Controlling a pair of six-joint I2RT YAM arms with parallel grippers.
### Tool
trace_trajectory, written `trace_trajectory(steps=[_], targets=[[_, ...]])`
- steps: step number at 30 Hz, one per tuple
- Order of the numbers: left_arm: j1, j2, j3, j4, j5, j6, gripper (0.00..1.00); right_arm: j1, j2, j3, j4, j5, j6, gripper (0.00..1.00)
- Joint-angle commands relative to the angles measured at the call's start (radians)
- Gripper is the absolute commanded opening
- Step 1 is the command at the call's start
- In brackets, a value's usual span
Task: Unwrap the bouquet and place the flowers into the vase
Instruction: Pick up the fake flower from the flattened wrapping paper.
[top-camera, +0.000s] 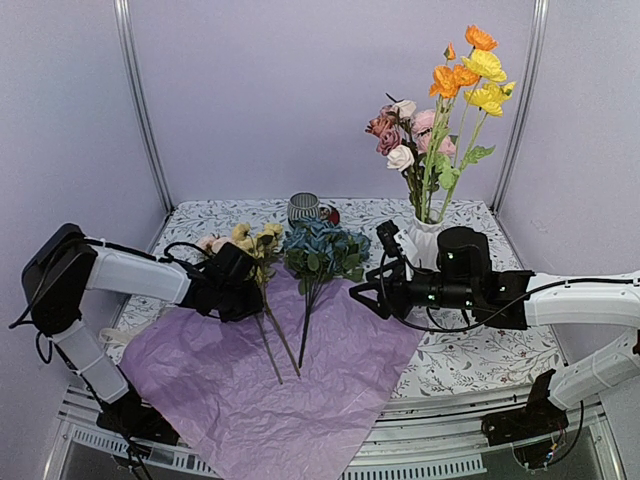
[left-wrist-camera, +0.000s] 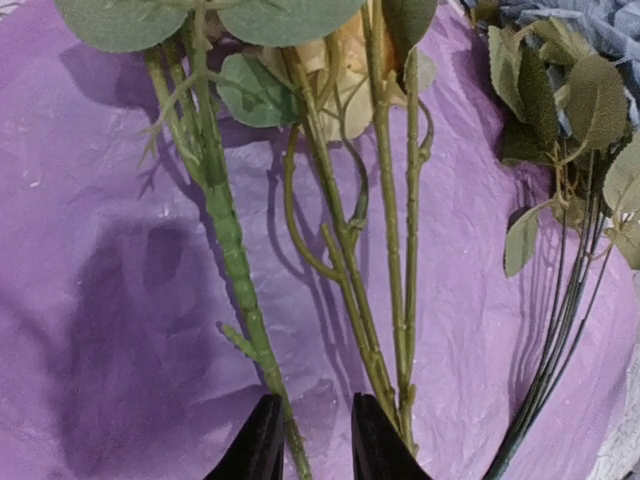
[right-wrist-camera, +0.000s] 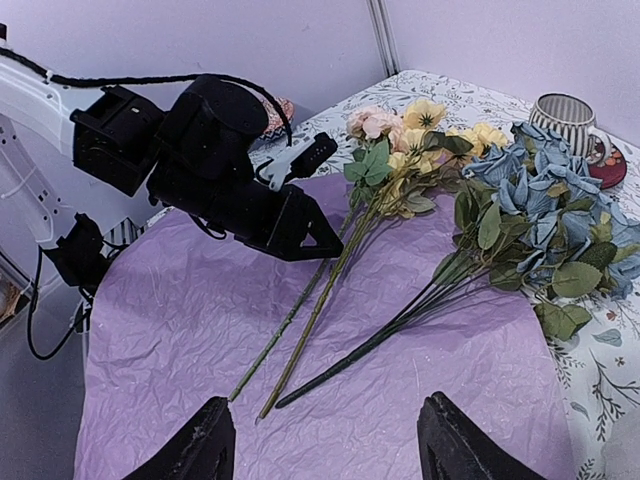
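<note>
The purple tissue paper (top-camera: 230, 380) lies spread flat on the table. Two bunches of flowers rest on it: cream-yellow roses (top-camera: 252, 238) and dusty blue roses (top-camera: 322, 250). My left gripper (left-wrist-camera: 315, 445) hovers low over the yellow bunch's stems, its jaws a narrow gap apart. One thick green stem (left-wrist-camera: 235, 260) runs between them beside the left finger, and the thinner stems (left-wrist-camera: 395, 300) lie outside the right finger. My right gripper (right-wrist-camera: 325, 445) stands wide open above the paper, holding nothing. The white vase (top-camera: 422, 240) behind it holds orange, yellow and pink blooms (top-camera: 470, 75).
A striped grey cup (top-camera: 303, 207) on a red saucer (right-wrist-camera: 610, 165) stands at the back of the patterned tablecloth (top-camera: 480, 355), just behind the blue roses (right-wrist-camera: 555, 210). The left arm (right-wrist-camera: 220, 160) reaches in over the paper's far side. Enclosure posts rise at the back corners.
</note>
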Motion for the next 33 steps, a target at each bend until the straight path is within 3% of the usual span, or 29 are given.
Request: trace_trajectory(steps=[1,7,12,13,16,17,33], targets=[[0.013,0.059,0.061,-0.08,-0.014,0.015,0.28,0.006,0.008,-0.01,0.025,0.012,0.008,0.64],[0.011,0.148,0.189,-0.321,-0.12,-0.06,0.26,0.005,0.007,-0.01,0.025,0.011,0.007,0.64],[0.007,0.191,0.22,-0.358,-0.133,-0.078,0.24,0.006,0.01,-0.005,0.027,0.008,0.003,0.64],[0.007,0.195,0.22,-0.358,-0.134,-0.083,0.22,0.006,0.011,-0.002,0.028,0.006,0.002,0.65],[0.007,0.195,0.226,-0.38,-0.139,-0.103,0.0,0.006,0.013,0.007,0.027,0.002,0.0,0.64],[0.006,0.189,0.232,-0.398,-0.145,-0.115,0.0,0.006,0.014,0.009,0.024,0.0,-0.002,0.65],[-0.067,-0.174,0.222,-0.639,-0.385,-0.27,0.0,0.006,0.033,0.037,0.022,-0.014,-0.001,0.65]])
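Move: Just under the left hand, about 1 cm ahead, 2 cm to its left and 2 cm below, runs the green stem of the pink fake flower, its blossoms some 20 cm ahead and 9 cm left. The yellow flower's stems lie roughly 2 cm to the hand's right and 1 cm ahead, the blue flower's stems about 12 cm right, level with it. From the right hand the green stem is some 9 cm ahead, 25 cm left and 20 cm below. Sinking about 2 cm and easing slightly forward and left, the left hand brings its partly open fingertips around the green stem, closes them fully and pinches it. It then carries the stem left, away from the yellow flower, drawing back a little and rising some 7 cm off the paper, while the wrist turns about 15 degrees counter-clockwise and its left side tips up. ##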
